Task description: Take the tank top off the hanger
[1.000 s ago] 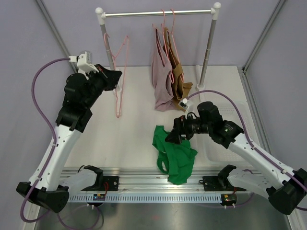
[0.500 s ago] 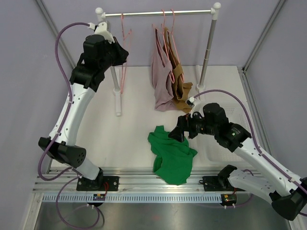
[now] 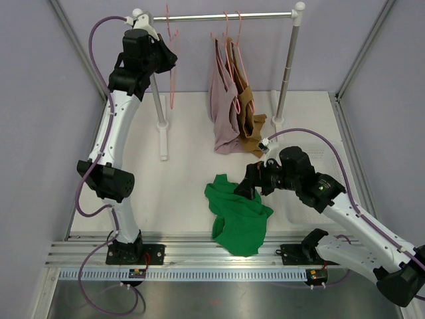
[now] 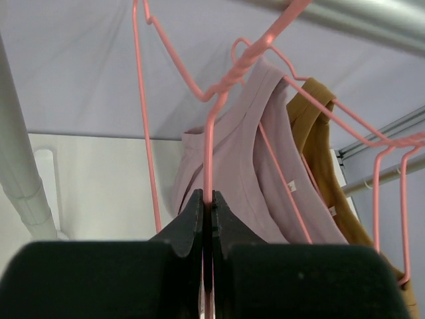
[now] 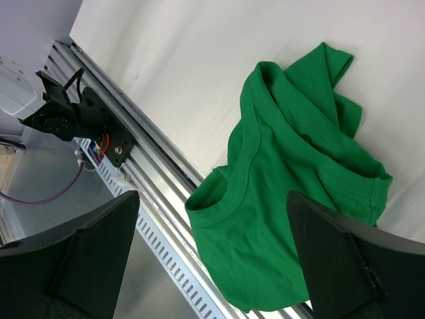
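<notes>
The green tank top [image 3: 236,216] lies crumpled on the table near the front edge, off any hanger. It fills the right wrist view as the tank top [image 5: 299,179]. My right gripper [image 3: 246,185] hovers well above its right side, open [image 5: 212,194], with nothing between the fingers. An empty pink wire hanger [image 3: 171,80] hangs at the left end of the rail, its hook up at the bar. My left gripper [image 3: 167,58] is shut on it; in the left wrist view the gripper [image 4: 206,199] pinches the hanger's wire [image 4: 208,146].
A metal clothes rail [image 3: 219,16] on two posts [image 3: 287,66] spans the back. A mauve top [image 3: 222,100] and a brown top [image 3: 249,109] hang on pink hangers at its middle. The aluminium base rail [image 3: 199,249] runs along the front, under the tank top's hem.
My left arm moved the empty hanger back over the table to the rail. My right gripper opened and drew slightly back, leaving the green tank top on the table.
</notes>
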Motion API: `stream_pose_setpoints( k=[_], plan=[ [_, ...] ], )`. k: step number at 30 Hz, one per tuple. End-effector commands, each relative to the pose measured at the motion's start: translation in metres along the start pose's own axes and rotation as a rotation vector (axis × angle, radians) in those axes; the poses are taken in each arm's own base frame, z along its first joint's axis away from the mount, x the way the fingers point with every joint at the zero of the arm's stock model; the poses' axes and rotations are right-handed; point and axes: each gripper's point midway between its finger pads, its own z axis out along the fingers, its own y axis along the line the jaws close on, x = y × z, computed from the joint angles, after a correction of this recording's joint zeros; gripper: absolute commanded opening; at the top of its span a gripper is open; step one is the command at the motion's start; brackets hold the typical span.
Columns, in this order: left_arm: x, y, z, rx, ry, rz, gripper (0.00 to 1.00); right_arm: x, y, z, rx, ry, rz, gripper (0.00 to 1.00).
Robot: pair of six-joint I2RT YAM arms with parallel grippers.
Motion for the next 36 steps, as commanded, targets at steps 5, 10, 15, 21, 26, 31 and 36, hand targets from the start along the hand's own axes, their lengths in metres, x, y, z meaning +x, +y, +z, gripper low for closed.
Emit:
stream_pose_setpoints(
  k=[5, 10, 15, 21, 26, 31, 36],
  plan=[
    [-0.009, -0.006, -0.007, 0.070, -0.005, -0.028, 0.20, 0.009, 0.019, 0.009, -0.125, 0.058, -0.019, 0.99],
    [-0.014, -0.010, -0.025, 0.079, -0.024, -0.018, 0.65, 0.020, 0.002, 0.025, -0.003, 0.144, -0.029, 0.99],
    [-0.021, -0.015, -0.063, 0.079, -0.038, 0.022, 0.99, 0.037, -0.016, 0.042, 0.202, 0.212, -0.069, 1.00],
    [0.001, 0.010, -0.136, -0.037, -0.061, 0.003, 0.99, 0.072, -0.030, 0.066, 0.394, 0.309, -0.141, 1.00],
    [0.030, 0.044, -0.186, -0.165, -0.114, -0.029, 0.99, 0.103, -0.041, 0.089, 0.487, 0.384, -0.180, 0.99],
    [0.059, 0.043, -0.220, -0.126, -0.078, -0.025, 0.99, 0.141, -0.065, 0.109, 0.553, 0.517, -0.182, 1.00],
    [0.087, 0.047, -0.240, -0.114, -0.020, 0.028, 0.99, 0.158, -0.068, 0.123, 0.534, 0.570, -0.172, 0.45]
  ],
)
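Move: My left hand, holding the bare pink hanger, has the rail it hangs on about 12 cm above and 3 cm ahead; the rack's left post stands some 9 cm left and 3 ahead, the mauve tank top 19 cm right and 2 ahead. From my open right hand the green tank top lies some 20 cm below, 5 back and 1 right; the white tray is about 32 cm right and 10 ahead. I dip my left hand a couple of centimetres, open its fingers wide to let the hanger go on the rail, then draw it back some 23 cm towards me and a little left. My right hand sinks about 20 cm onto the green tank top, tipping its fingers from slanting left to nearly straight down, and at the end begins closing them on the cloth. ##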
